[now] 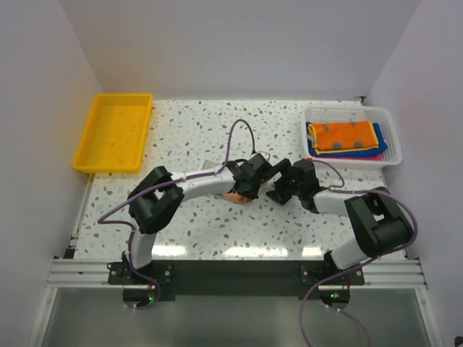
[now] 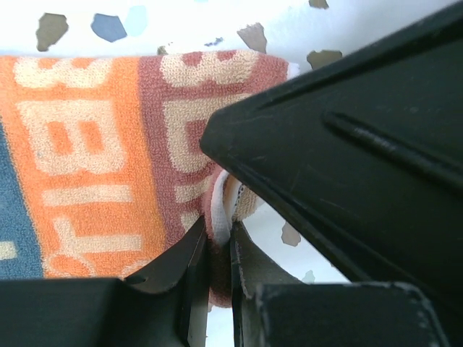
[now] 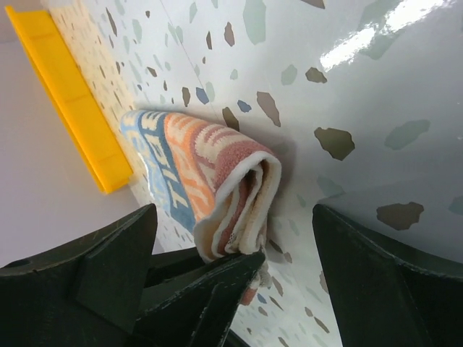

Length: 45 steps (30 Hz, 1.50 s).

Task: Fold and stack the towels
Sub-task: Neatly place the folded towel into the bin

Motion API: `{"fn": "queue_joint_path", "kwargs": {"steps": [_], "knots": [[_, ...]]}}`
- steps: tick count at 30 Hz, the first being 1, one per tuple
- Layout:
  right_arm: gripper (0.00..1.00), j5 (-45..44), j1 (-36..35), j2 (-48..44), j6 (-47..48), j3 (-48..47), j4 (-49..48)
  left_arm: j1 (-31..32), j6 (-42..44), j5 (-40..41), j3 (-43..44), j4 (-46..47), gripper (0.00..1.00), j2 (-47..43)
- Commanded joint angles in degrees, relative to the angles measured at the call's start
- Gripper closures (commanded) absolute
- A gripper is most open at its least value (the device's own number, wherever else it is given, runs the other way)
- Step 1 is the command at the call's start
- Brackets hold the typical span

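An orange-blue towel with white print lies folded on the speckled table, its layered end facing the right wrist view. My left gripper is shut on that towel's folded edge, which is pinched between the two jaws. From above only a bit of the towel shows under the left gripper. My right gripper stands open, its fingers spread wide on either side of the towel's end without touching it. More towels, an orange one over a blue one, lie in the basket.
A white mesh basket stands at the back right of the table. A yellow plastic tray sits at the back left, and its rim shows in the right wrist view. The two grippers almost touch at mid-table.
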<state>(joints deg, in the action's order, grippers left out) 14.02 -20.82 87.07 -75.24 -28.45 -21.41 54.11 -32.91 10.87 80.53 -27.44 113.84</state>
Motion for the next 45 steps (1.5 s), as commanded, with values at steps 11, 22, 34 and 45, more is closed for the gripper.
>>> {"fn": "queue_joint_path", "kwargs": {"steps": [11, 22, 34, 45], "knots": [[0.26, -3.47, -5.37, 6.18, -0.52, -5.04, 0.14, -0.23, -1.72, -2.52, 4.99, 3.45, 0.80, -1.78], [0.88, -4.44, -5.46, 6.01, 1.50, -7.76, 3.20, -0.23, -2.51, -3.84, 3.06, 3.98, 0.36, -4.15], [1.00, -7.08, -4.76, 2.76, 17.99, -18.99, 23.48, -7.43, -0.07, -4.11, -5.89, 0.20, 0.05, -21.89], [1.00, -13.93, -0.38, 9.60, 49.21, -55.20, 61.90, -33.44, 15.15, -1.65, -20.84, -2.80, 0.00, -41.31]]}}
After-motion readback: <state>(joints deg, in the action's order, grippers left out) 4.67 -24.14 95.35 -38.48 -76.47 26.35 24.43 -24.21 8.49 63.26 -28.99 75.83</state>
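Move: My open right hand straddles the right-hand end of the folded striped towel, whose pinching place lies about 3 cm to its left, 1 cm ahead and some 3 cm lower. From this hand the white bin is roughly 26 cm right and 14 cm ahead. My left hand still grips that towel end, which sits right at its fingertips, 1 cm to the right; the towel's middle lies about 8 cm left and 4 cm ahead of the left hand. I ease my right hand about 2 cm left and 2.5 cm down and shut its fingers on the towel's end, while my left opens wide and lets go. Then the left rises and sweeps over 20 cm left, clear of the towel, as my right lifts the end some 13 cm, going forward and rolling its left side down about 30 degrees. ##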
